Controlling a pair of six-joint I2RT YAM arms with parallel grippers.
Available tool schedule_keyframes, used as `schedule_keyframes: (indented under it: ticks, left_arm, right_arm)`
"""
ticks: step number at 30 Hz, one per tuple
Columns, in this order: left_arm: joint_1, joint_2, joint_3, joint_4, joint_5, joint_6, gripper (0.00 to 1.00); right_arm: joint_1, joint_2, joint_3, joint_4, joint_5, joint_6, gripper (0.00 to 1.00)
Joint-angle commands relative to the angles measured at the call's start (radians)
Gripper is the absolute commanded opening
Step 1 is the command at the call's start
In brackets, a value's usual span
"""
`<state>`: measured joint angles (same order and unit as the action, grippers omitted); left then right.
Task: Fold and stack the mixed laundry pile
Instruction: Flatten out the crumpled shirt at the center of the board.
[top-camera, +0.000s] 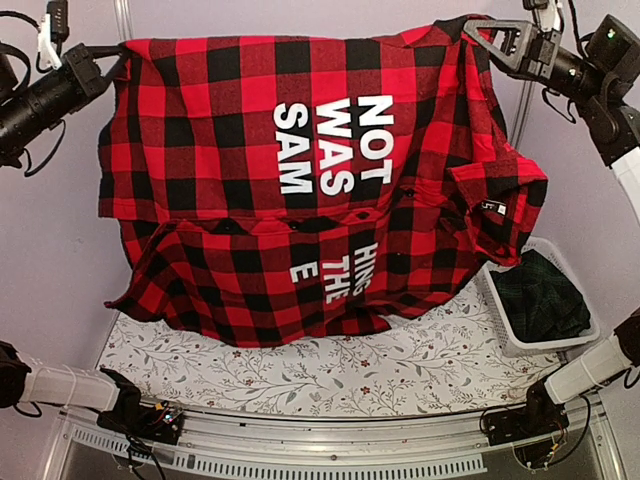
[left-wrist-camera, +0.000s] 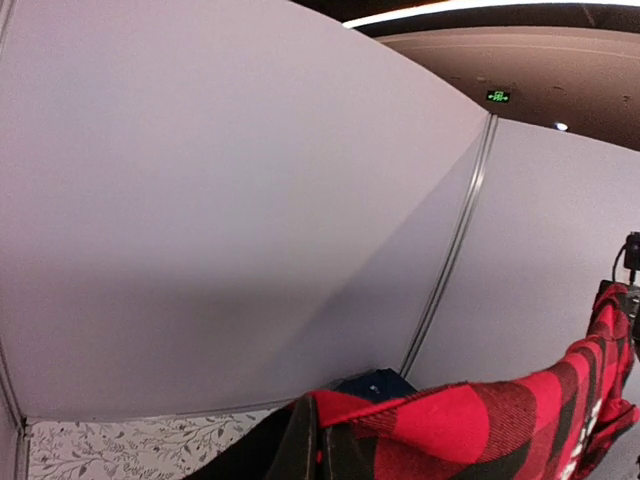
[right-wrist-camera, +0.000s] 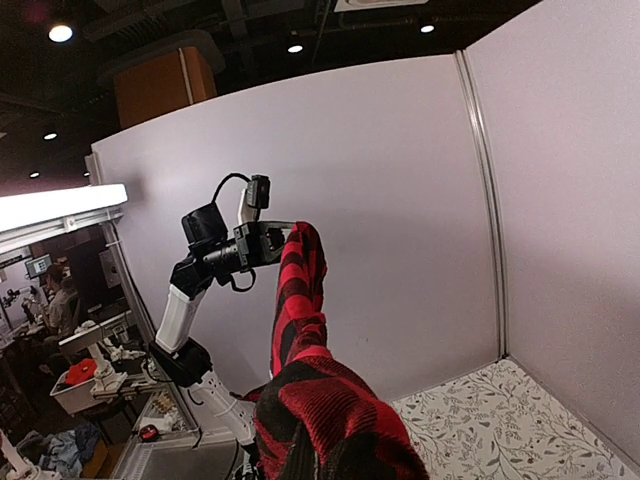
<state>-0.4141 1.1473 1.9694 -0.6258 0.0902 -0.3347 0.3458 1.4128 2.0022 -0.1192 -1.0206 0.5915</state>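
Observation:
The red-and-black checked flannel shirt (top-camera: 300, 180) hangs spread wide above the table, white lettering facing the top camera. My left gripper (top-camera: 123, 57) is shut on its upper left corner and my right gripper (top-camera: 468, 30) is shut on its upper right corner. In the left wrist view the fingers (left-wrist-camera: 305, 445) pinch the shirt's edge (left-wrist-camera: 480, 420), and a navy blue garment (left-wrist-camera: 375, 385) shows behind it by the wall. In the right wrist view the shirt (right-wrist-camera: 330, 400) bunches over the gripper (right-wrist-camera: 325, 465) and stretches up to the other arm (right-wrist-camera: 215, 250). A dark green-navy plaid garment (top-camera: 540, 300) lies in the basket.
A white lattice basket (top-camera: 500, 325) stands at the table's right side. The floral table cloth (top-camera: 350, 370) shows below the shirt's hem. Grey partition walls (left-wrist-camera: 200, 200) close the back and both sides.

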Motion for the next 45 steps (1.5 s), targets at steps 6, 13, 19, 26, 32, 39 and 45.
schedule_keyframes:
  ticks: [6, 13, 19, 26, 32, 39, 45]
  left_arm:
    - [0.136, 0.300, -0.149, 0.075, -0.172, -0.022, 0.00]
    - [0.400, 0.751, 0.277, 0.303, 0.213, -0.253, 0.00]
    - [0.453, 0.811, 0.600, 0.744, 0.414, -0.341, 0.00]
    - [0.453, 0.526, -0.048, 0.943, 0.409, -0.209, 0.00]
    - [0.457, 0.475, -0.565, 0.951, 0.389, -0.163, 0.00]
    - [0.461, 0.493, -0.781, 0.760, 0.366, -0.169, 0.00]
    - [0.464, 0.440, -0.816, 0.635, 0.390, -0.141, 0.00]
  right_arm:
    - [-0.123, 0.276, -0.109, 0.044, 0.260, 0.020, 0.00]
    - [-0.243, 0.773, 0.458, 0.346, 0.315, 0.331, 0.00]
    - [-0.267, 0.916, 0.628, 0.918, 0.503, 0.693, 0.00]
    - [-0.224, 0.643, 0.213, 0.947, 0.389, 0.370, 0.00]
    - [-0.220, 0.778, -0.020, 0.881, 0.116, 0.310, 0.00]
    - [-0.199, 0.770, -0.376, 0.876, 0.018, 0.239, 0.00]
    - [-0.199, 0.639, -0.485, 0.646, -0.033, 0.090, 0.00]
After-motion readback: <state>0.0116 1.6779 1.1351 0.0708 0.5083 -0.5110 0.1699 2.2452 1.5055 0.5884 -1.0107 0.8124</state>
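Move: The shirt hangs pinched between both raised hands. The far middle of the board, where it is taken, lies about 38 cm ahead and 35 cm right of the left hand, and about 38 cm ahead and 24 cm left of the right hand, some 60 cm below both. From the right hand, the navy folded shirt is 48 cm ahead, 20 cm right; the basket 20 cm ahead, 36 cm right, both far below. Both hands, still pinching the shirt, swing forward 35 cm, draw back up, then plunge 40 towards the board. ##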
